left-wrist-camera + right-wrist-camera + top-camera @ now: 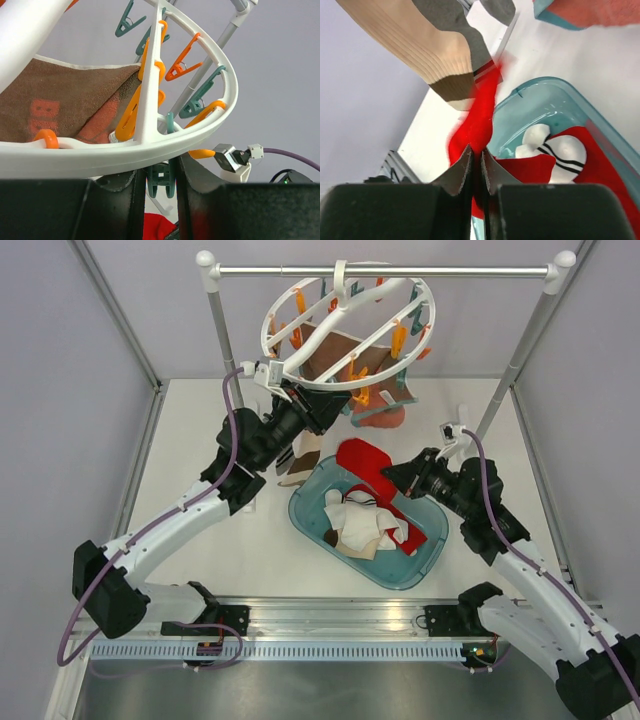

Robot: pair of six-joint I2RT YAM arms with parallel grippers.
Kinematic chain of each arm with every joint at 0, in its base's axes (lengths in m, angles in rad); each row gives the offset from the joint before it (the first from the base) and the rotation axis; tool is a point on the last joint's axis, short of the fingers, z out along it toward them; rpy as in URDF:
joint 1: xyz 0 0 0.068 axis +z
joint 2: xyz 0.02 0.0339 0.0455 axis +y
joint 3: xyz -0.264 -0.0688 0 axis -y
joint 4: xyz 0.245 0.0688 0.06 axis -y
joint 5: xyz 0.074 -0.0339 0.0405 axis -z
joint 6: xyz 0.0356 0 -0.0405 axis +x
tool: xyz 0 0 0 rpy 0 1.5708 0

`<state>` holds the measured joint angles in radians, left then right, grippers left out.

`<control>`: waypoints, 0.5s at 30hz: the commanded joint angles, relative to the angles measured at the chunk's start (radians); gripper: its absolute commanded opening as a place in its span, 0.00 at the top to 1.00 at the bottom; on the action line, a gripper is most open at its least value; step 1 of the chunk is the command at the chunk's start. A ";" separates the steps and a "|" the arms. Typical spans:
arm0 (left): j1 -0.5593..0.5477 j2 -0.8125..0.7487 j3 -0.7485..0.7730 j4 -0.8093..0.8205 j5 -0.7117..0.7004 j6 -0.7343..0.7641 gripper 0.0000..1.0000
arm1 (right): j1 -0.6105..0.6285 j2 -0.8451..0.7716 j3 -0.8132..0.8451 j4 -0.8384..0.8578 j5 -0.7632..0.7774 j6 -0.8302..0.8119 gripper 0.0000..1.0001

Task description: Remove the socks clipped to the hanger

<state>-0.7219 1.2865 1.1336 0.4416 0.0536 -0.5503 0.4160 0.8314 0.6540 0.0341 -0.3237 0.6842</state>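
The white ring hanger (268,335) hangs tilted from the rail, with orange and teal clips. My left gripper (297,400) is up under its rim (150,150), jaws shut on a teal clip (161,182). Below that gripper a beige and grey sock (300,455) hangs down; its toe (445,50) shows in the right wrist view. My right gripper (392,473) is shut on a red sock (362,460), pinching the fabric (477,120) over the far edge of the teal bin. White striped socks (560,152) lie in the bin.
The teal bin (310,520) sits at mid-table between the arms, with socks inside. A brown cloth (330,350) and a coral cloth (380,418) hang from the hanger. The metal rail (385,271) with white posts spans the back.
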 commanded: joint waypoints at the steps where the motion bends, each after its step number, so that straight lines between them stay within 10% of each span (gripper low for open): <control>1: 0.001 0.013 0.063 -0.009 -0.011 0.006 0.98 | -0.003 -0.023 0.021 -0.062 0.057 -0.072 0.88; 7: -0.001 0.034 0.092 -0.044 -0.009 0.004 0.98 | 0.023 -0.009 0.029 -0.042 0.084 -0.123 0.35; 15: -0.004 0.059 0.114 -0.067 -0.018 -0.008 0.98 | 0.299 0.156 0.088 0.144 0.379 -0.204 0.17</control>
<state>-0.7223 1.3327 1.1904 0.3885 0.0513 -0.5507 0.6392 0.9291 0.6846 0.0639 -0.1101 0.5392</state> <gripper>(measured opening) 0.292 0.815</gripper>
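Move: The bin that will take the red sock, already hanging free in the right gripper, has its middle about 4 cm back, 3 cm left and some 22 cm below that gripper. A striped sock still hangs roughly 18 cm left and 9 cm ahead of the right gripper, near its height; a pinkish sock hangs some 14 cm ahead, 3 cm left and slightly higher. From the left gripper the bin lies about 10 cm back, 7 cm right and 39 cm down. Open the right gripper wide and let go of the red sock over the bin, easing about 1 cm right and down as the fingers part. Then swing the open hand left, nearly 5 cm, towards the striped sock, rolling it about 10 degrees so its left side dips. Keep the left gripper pinched on the teal clip at the hanger's rim as it drifts barely 1 cm forward and right. ##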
